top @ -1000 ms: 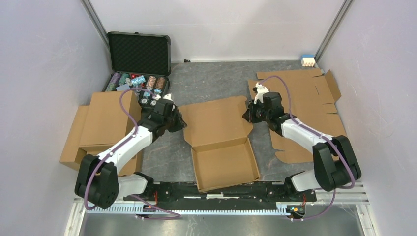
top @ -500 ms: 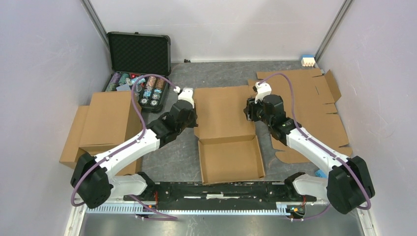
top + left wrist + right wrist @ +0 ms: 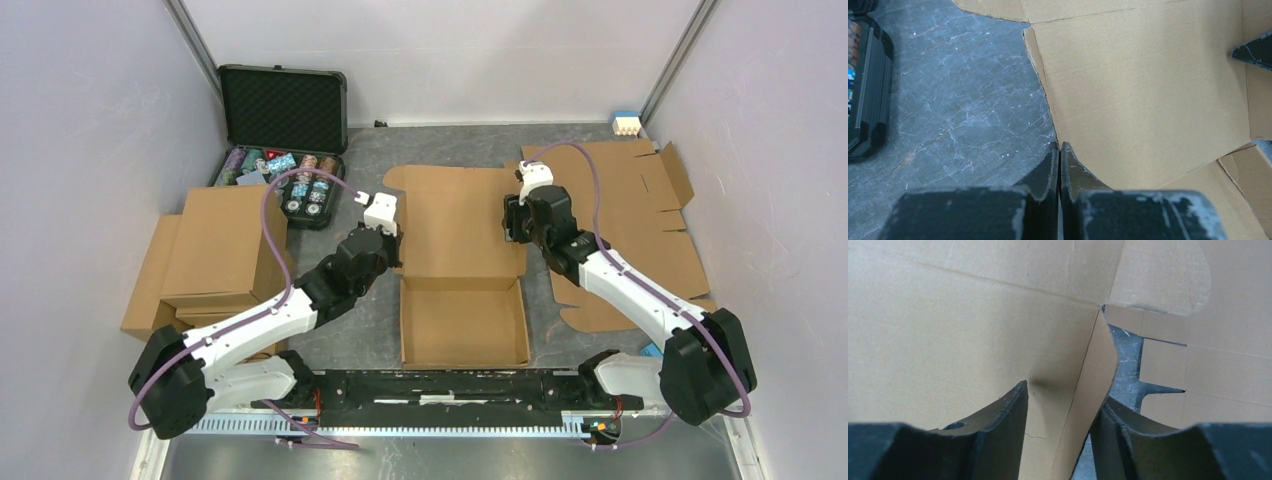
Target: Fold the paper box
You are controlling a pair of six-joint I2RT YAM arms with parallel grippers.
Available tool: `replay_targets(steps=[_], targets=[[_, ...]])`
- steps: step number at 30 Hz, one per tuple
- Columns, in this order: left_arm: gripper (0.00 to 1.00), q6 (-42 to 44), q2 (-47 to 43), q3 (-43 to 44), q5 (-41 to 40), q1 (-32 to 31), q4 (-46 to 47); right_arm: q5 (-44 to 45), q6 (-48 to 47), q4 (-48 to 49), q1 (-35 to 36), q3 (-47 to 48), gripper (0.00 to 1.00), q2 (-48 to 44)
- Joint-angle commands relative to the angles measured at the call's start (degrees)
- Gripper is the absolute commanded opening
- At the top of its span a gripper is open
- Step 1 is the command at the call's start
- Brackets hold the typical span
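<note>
The paper box [image 3: 462,225] lies at the middle of the table, its brown lid raised and its shallow tray [image 3: 465,325] toward the arms. My left gripper [image 3: 398,250] is shut. In the left wrist view its tips [image 3: 1059,146] rest at the lid's [image 3: 1148,100] ragged left edge, and I see no cardboard between them. My right gripper [image 3: 510,232] is at the lid's right edge. In the right wrist view it [image 3: 1063,395] is open, and the lid's raised side flap [image 3: 1093,380] stands between the spread fingers.
An open black case of poker chips [image 3: 285,150] sits at the far left. A stack of folded brown boxes [image 3: 215,250] stands by the left wall. Flat cardboard blanks [image 3: 630,220] lie to the right of the box. A small blue and white block [image 3: 626,124] is in the far right corner.
The box has turned and slid until it lies square to the arms. My left arm swung right and farther out along the lid's edge. My right gripper's jaws have opened.
</note>
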Motion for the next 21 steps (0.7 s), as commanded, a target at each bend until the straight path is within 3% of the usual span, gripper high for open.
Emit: replay_targets(steps=[1,5,7,9,16,21], targets=[[0.02,5.29,-3.31,-2.77,-2.29,-1.35,8.87,3.54,1.12,-0.53,0.16,2.43,0.48,-1.59],[0.04,4.07,-3.87,-3.59,-2.86,-1.44,8.67,3.33,0.43,0.59,0.15,1.64,0.29,-3.69],[0.16,0.4,-3.97,-3.06,-4.09,-1.38,6.45,1.4,-0.79,2.93,0.17,0.19,0.21,-5.17],[0.34,-4.03,-3.61,-1.4,-5.13,-0.69,2.46,1.21,-1.44,4.6,0.16,-1.25,0.14,-6.69],[0.52,-13.67,-1.63,6.99,11.6,10.69,-11.21,1.18,-3.76,10.84,0.26,-6.51,0.01,-12.61],[0.6,-13.86,-1.17,11.19,14.72,13.14,-15.16,-0.21,-4.59,13.09,0.26,-8.49,0.0,-14.21]])
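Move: The left hand's shut fingers already hold the lid's left edge. The right hand's open fingers straddle the lid's right edge, which lies level with it, about 1 cm to its right. From the left hand, the tray is some 13 cm back, 13 cm right and 12 cm below, and the chip case about 14 cm ahead, 20 cm left. The flat cardboard is level with the right hand, roughly 19 cm to its right and 12 cm lower. The right fingers close and pinch the lid's right edge, then the hand lifts it about 5 cm, easing slightly back and right while the fingertips tip up. The left hand opens to let go of the left edge, then moves away, some 4 cm left with a smaller forward and upward part, towards the chip case. ##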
